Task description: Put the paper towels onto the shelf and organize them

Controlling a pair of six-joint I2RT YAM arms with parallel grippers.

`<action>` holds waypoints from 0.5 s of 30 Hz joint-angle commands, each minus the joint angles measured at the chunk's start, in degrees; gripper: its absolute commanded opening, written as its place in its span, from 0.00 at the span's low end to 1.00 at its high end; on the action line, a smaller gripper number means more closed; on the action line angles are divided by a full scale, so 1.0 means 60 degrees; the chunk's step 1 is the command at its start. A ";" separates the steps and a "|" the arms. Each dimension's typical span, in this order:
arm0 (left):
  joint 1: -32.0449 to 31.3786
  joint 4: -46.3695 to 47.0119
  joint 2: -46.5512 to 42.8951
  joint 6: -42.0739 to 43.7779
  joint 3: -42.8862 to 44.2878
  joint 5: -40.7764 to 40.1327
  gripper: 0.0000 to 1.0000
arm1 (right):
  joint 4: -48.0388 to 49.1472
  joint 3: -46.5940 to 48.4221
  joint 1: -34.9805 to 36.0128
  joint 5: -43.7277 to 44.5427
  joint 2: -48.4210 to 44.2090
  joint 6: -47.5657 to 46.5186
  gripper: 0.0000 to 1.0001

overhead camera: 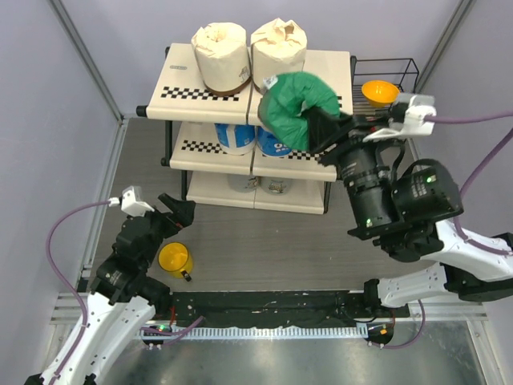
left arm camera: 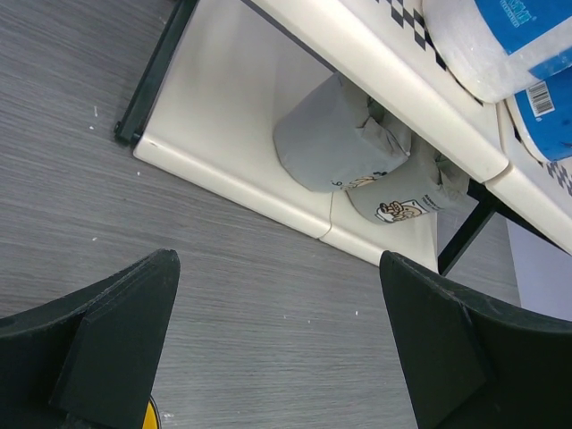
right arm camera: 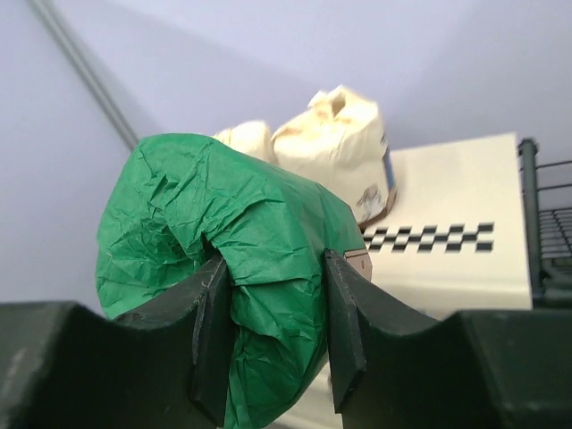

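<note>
My right gripper is shut on the green paper towel roll, holding it in the air in front of the right half of the shelf's top tier. Two cream rolls stand on that tier. Two blue-and-white rolls sit on the middle board. Two grey rolls sit on the bottom board. My left gripper hangs open and empty above the grey table, in front of the shelf's left end.
A small yellow mug stands on the table beside my left gripper. A black wire rack holding an orange bowl stands against the shelf's right side, just behind my right wrist. Grey walls close in the back and sides.
</note>
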 commanded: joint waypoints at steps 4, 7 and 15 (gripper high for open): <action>-0.0010 0.0369 0.0247 0.0045 0.0118 0.0192 1.00 | -0.0727 0.2315 -0.2030 -0.0978 0.0766 -0.0308 0.32; -0.0025 0.0369 0.0233 0.0016 0.0104 0.0236 1.00 | -0.1447 0.2683 -0.3144 -0.1387 0.1044 0.0263 0.32; -0.0010 0.0237 0.0159 0.0031 0.0104 0.0295 1.00 | -0.3336 0.3518 -0.5414 -0.2589 0.1806 0.1888 0.32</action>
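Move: The right hand holds the green-wrapped paper towel; the free spot on the top shelf's right board lies about 13 cm ahead, 7 cm to the right and 8 cm below. The nearer cream roll stands some 13 cm ahead and 4 cm to the left, the second cream roll 12 cm left of that, both roughly 3 cm lower than the hand. From the idle left hand, the spot is about 11 cm ahead, 38 cm right and 28 cm up. The right hand carries the gripped green roll 9 cm forward and 7 right, rising slightly, turning some 20 degrees clockwise. ##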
